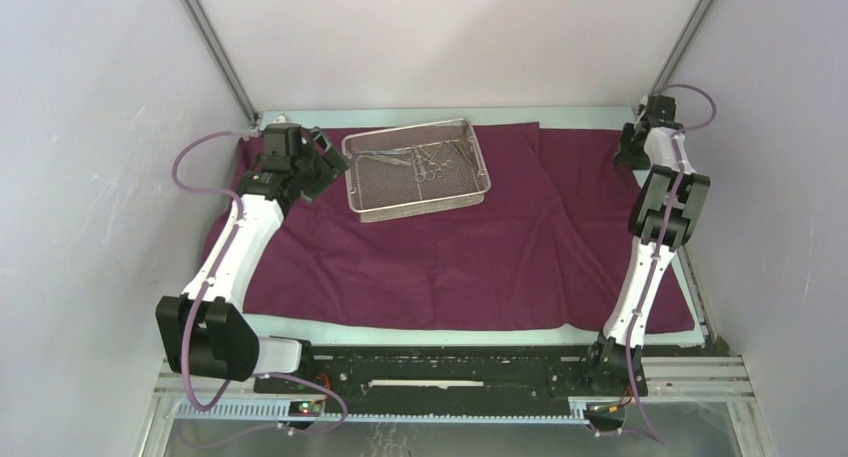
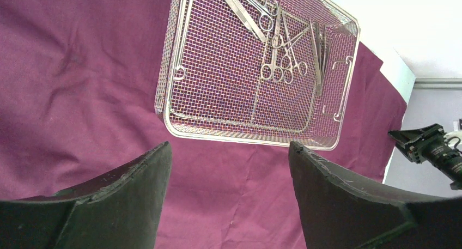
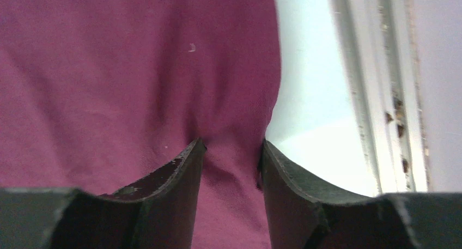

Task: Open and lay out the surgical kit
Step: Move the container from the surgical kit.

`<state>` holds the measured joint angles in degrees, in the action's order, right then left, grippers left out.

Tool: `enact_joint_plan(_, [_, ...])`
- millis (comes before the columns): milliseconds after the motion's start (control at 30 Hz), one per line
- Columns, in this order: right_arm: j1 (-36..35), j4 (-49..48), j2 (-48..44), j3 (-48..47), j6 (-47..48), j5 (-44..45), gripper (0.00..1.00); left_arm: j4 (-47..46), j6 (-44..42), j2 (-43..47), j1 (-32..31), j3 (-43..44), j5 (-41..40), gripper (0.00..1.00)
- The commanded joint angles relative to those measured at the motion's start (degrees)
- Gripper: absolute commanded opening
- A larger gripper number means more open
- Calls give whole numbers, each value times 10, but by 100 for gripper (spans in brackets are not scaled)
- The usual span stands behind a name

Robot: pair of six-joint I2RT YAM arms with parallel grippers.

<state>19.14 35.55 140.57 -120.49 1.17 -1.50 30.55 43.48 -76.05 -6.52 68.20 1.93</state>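
The maroon cloth wrap (image 1: 450, 262) lies spread flat over the table. On its far left part stands the silver wire-mesh tray (image 1: 349, 177), with steel scissors and forceps (image 1: 425, 159) lying in it. My left gripper (image 1: 325, 162) hovers open just left of the tray, nothing between its fingers; in the left wrist view the tray (image 2: 245, 137) and its instruments (image 2: 278, 69) lie ahead of that gripper (image 2: 229, 148). My right gripper (image 1: 632, 157) is at the cloth's far right corner. In the right wrist view it (image 3: 231, 145) pinches a puckered fold of the cloth (image 3: 109, 69) by its edge.
Pale table surface (image 3: 310, 96) shows beyond the cloth's right edge, bounded by a metal rail (image 3: 381, 96). Grey-lilac walls enclose the table on three sides. The arms' base rail (image 1: 450, 372) runs along the near edge.
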Motion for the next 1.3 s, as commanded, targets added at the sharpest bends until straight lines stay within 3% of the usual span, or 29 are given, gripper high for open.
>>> enact_joint_plan(0, [-4,18,1,-21,-4,-27,51,-22,-9,15,-3,-8,8,83])
enact_joint_plan(133, [1,18,6,-25,0,-39,37,-23,-7,11,-2,-7,12,83])
enact_joint_plan(300, [-3,18,5,-40,-3,-12,2,-22,-9,12,-2,-7,11,83])
enact_joint_plan(333, [-5,18,5,-45,-4,6,0,-23,-9,12,-2,-7,11,83])
enact_joint_plan(767, [-16,14,5,-73,5,156,0,-18,-13,8,-3,-9,9,83])
enact_joint_plan(1267, [18,-5,-2,-65,18,144,0,-16,-15,3,-2,-8,11,83])
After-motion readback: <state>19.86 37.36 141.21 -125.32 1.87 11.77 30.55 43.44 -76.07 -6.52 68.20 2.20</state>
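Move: My right hand is down at the table with the drape's right edge already between its half-open fingers, about 1 cm below the hand point. The side rail stands some 7 cm to the right, level with it. The instrument basket is roughly 57 cm to the left and 5 cm back, slightly higher. From my idle left hand, the same drape edge lies about 17 cm ahead, 76 cm to the right and 21 cm down. I shut my right fingers fully on the drape's edge, drifting about 1.5 cm left as they close. Then I lift it a little over 2 cm and draw it some 6 cm to the right towards the side rail, keeping the pinch and rolling the wrist about 10 degrees, right side up, with a slight clockwise turn. ##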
